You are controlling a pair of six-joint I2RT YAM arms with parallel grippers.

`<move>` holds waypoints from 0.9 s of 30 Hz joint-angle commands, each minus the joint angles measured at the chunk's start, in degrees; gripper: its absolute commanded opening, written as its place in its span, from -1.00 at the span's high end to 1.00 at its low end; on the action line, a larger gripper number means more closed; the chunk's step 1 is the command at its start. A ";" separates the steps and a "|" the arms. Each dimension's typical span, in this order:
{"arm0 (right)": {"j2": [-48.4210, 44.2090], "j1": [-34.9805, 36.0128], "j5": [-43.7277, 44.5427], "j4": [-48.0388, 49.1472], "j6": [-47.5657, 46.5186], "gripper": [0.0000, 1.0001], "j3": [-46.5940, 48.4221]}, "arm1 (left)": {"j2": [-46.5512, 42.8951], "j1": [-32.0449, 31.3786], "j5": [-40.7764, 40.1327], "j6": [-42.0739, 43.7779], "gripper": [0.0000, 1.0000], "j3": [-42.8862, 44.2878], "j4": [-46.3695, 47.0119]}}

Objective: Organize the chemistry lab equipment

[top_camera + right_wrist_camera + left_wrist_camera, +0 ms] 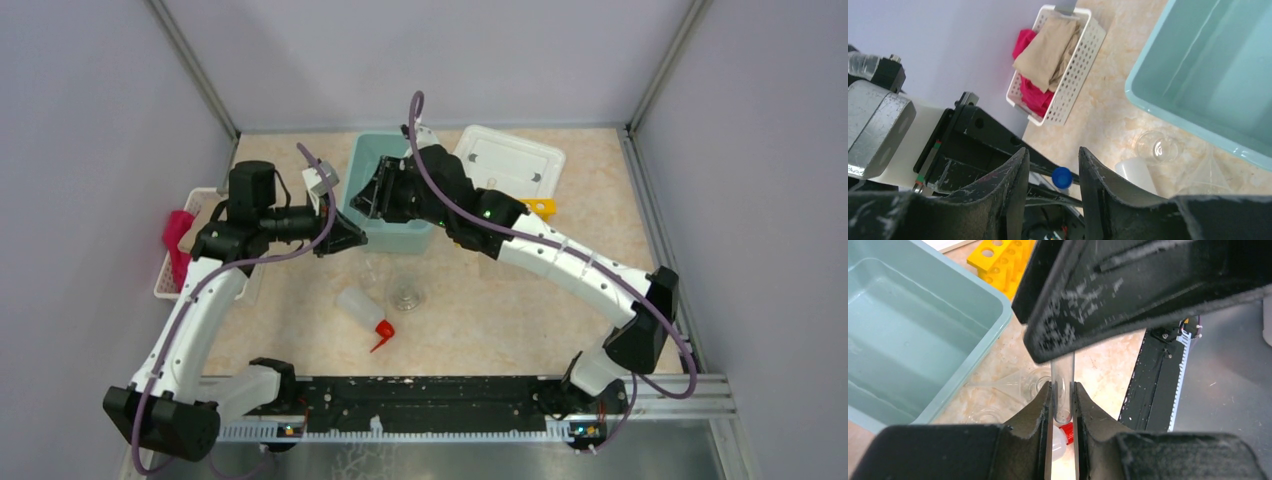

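Observation:
My left gripper [1062, 385] is shut on a small clear tube [1063, 367], which stands upright between its pads. The tube's blue cap [1062, 177] sits in the gap of my right gripper [1053, 150], which is open, with space on both sides of the cap. Both grippers meet at the teal bin's [395, 238] front left corner: the left gripper [345, 235] and the right gripper [367, 200]. On the table below lie the squeeze bottle [360, 308] with its red spout, a glass flask [407, 292] and a clear beaker [1157, 147]. The yellow rack [1000, 262] lies to the right of the bin.
A white slatted basket [1075, 75] with pink and tan cloths stands at the left wall. A white tray [510, 160] lies at the back right. A clear funnel [1008, 385] lies beside the teal bin's rim [993, 325]. The black rail [430, 400] runs along the near edge.

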 commanded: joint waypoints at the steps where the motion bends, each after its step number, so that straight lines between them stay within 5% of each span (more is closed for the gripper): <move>1: 1.73 -0.21 -7.17 -3.25 -2.15 0.22 5.47 | -0.90 0.03 -0.12 3.57 0.72 1.08 -1.29; 11: 1.69 -0.86 -9.60 -4.18 -3.14 0.48 5.70 | -0.83 0.03 -0.24 3.78 0.74 0.98 -1.48; 17: 1.06 -2.37 -10.95 -5.68 -3.57 1.00 5.92 | -0.59 0.07 -2.02 3.55 0.71 0.84 -1.51; 18: 0.70 -2.68 -11.06 -6.42 -4.12 1.00 5.86 | -0.56 0.03 -2.64 2.99 0.64 0.78 -1.51; 19: 0.16 -3.06 -10.88 -7.33 -4.62 1.00 5.70 | -0.50 0.03 -3.44 2.22 0.36 0.78 -1.39; 21: -1.73 -4.01 -9.41 -9.76 -6.11 1.00 4.70 | -0.34 0.03 -5.17 0.68 -0.67 0.81 -1.06; 22: -3.03 -4.80 -8.43 -11.10 -6.92 1.00 3.62 | -0.35 0.03 -5.94 0.15 -0.94 0.86 -0.76; 27: -13.54 -9.05 4.94 -19.60 -11.04 1.00 -5.57 | -0.71 0.03 -8.91 -3.35 -0.98 0.97 0.57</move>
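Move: The test tube stands upright between the hands, its lower part already pinched in the left fingers: its middle is about 3 cm above the left hand, and roughly 5 cm below and 1 cm back of the right hand, whose open fingers surround the blue cap. From the right hand the teal bin lies some 19 cm ahead and 3 cm right, the glass flask 3 cm back and 6 cm right, the yellow rack 12 cm ahead and 28 cm right, all roughly 30 cm down. The right fingers close on the capped top of the test tube while that hand eases about 2 cm down and a little back, with the left fingers still gripping lower down. The left fingers then open wide and let go, the left hand staying nearly in place, and the right hand swings off rightward, about 5 cm right and 2 cm farther down, the tube in its grip. ##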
